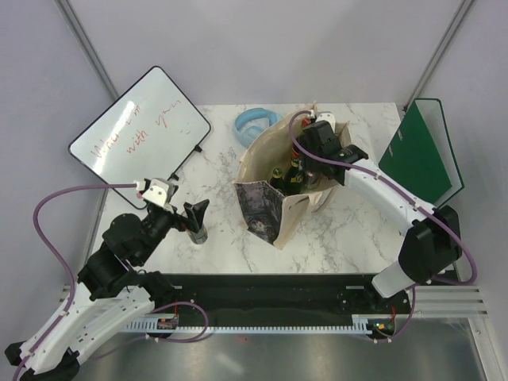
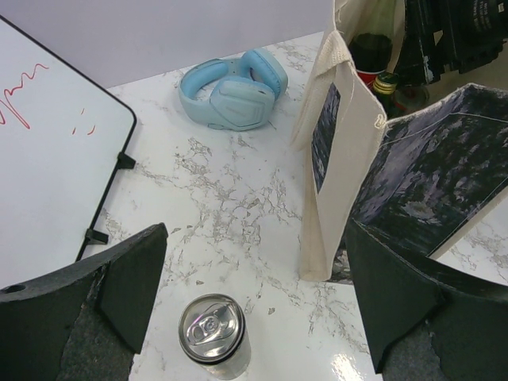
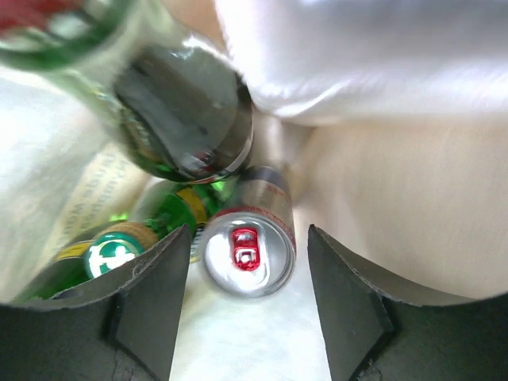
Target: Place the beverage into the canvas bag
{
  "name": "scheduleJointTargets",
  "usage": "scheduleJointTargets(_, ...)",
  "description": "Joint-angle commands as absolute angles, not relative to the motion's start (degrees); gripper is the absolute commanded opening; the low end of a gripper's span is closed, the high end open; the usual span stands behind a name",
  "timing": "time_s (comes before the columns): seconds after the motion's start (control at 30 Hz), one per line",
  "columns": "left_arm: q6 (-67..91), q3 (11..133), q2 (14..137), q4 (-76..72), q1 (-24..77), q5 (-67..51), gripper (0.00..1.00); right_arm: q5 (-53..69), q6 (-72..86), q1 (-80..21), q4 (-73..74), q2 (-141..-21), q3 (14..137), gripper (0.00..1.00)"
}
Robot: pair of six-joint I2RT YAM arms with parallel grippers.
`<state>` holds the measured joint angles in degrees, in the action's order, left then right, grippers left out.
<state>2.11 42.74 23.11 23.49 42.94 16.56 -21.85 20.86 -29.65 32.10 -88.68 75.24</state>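
The canvas bag (image 1: 266, 163) stands mid-table with its mouth open and a dark print on its near face (image 2: 326, 135). My right gripper (image 1: 311, 168) reaches down into that mouth. In the right wrist view its jaws (image 3: 248, 238) are open, with a gap on each side of a silver beverage can with a red tab (image 3: 248, 252) resting on the bag's floor. Green bottles (image 3: 182, 119) lean beside that can. My left gripper (image 2: 255, 262) is open above the table, well above a second silver can (image 2: 212, 333) that stands nearer its left finger, untouched.
A whiteboard (image 1: 139, 131) leans at the back left. Blue headphones (image 1: 254, 123) lie behind the bag, and a green binder (image 1: 421, 155) stands at the right edge. The bag's near corner (image 2: 317, 262) is close to my left gripper's right finger.
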Motion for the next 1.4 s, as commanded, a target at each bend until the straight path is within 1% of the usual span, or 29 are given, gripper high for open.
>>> scheduleJointTargets(0.0, 1.85, 42.80, 23.03, 22.06, 42.98, 18.02, 1.00, -21.09, 21.36, -29.79, 30.94, -85.52, 79.10, 0.69)
scheduleJointTargets(0.27, 1.85, 42.89, 23.03, 22.15, 42.89, 18.19, 1.00, -21.27, 21.01, -29.79, 33.92, -85.08, 82.17, 0.70)
scheduleJointTargets(0.47, 2.28, 43.24, 23.47, 22.24, 42.98, 18.54, 1.00, -19.95, 20.22, -29.88, 39.46, -82.71, 89.73, 0.70)
scheduleJointTargets(0.6, 7.10, 46.92, 25.57, 24.60, 42.89, 22.49, 1.00, -18.72, 19.86, -31.02, 42.53, -81.04, 96.13, 0.69)
scheduleJointTargets(0.7, 9.75, 50.43, 28.21, 27.94, 42.98, 22.51, 1.00, -19.07, 19.51, -34.53, 44.47, -80.95, 100.18, 0.69)
scheduleJointTargets(0.87, 12.39, 55.98, 29.01, 31.46, 42.98, 12.49, 1.00, -22.67, 18.81, -46.04, 44.82, -82.53, 105.72, 0.69)
scheduleJointTargets(1.0, 13.88, 63.17, 27.25, 33.04, 42.98, 7.48, 1.00, -22.50, 17.76, -53.07, 40.28, -84.72, 107.58, 0.70)
scheduleJointTargets(1.13, 15.20, 67.93, 25.06, 34.01, 42.98, 5.54, 1.00, -21.89, 15.82, -60.53, 36.13, -88.32, 109.15, 0.71)
scheduleJointTargets(1.37, 16.79, 71.63, 19.96, 33.14, 42.98, 1.76, 1.00, -17.32, 15.12, -65.12, 31.99, -97.37, 114.07, 0.71)
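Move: The silver can left on the table stands about 35 cm to the right hand's left, 11 cm back and some 6 cm lower. That hand is inside the canvas bag, the red-tab can just beyond its fingertips, the red-capped bottle roughly 5 cm ahead and 5 cm left, a green bottle about 6 cm left, level with it. From the left hand, the silver can is some 5 cm ahead, 3 cm left and 18 cm below. The red-tab can is left in the bag as the right hand, fingers staying open, rises some 20 cm out past the bottles, then swings left about 24 cm and back 13 cm over the bag's rim towards the silver can, turning roughly 35 degrees counter-clockwise and tipping its fingers up. The empty left hand clears the space by the silver can, rising 16 cm and drawing back 9 cm. ##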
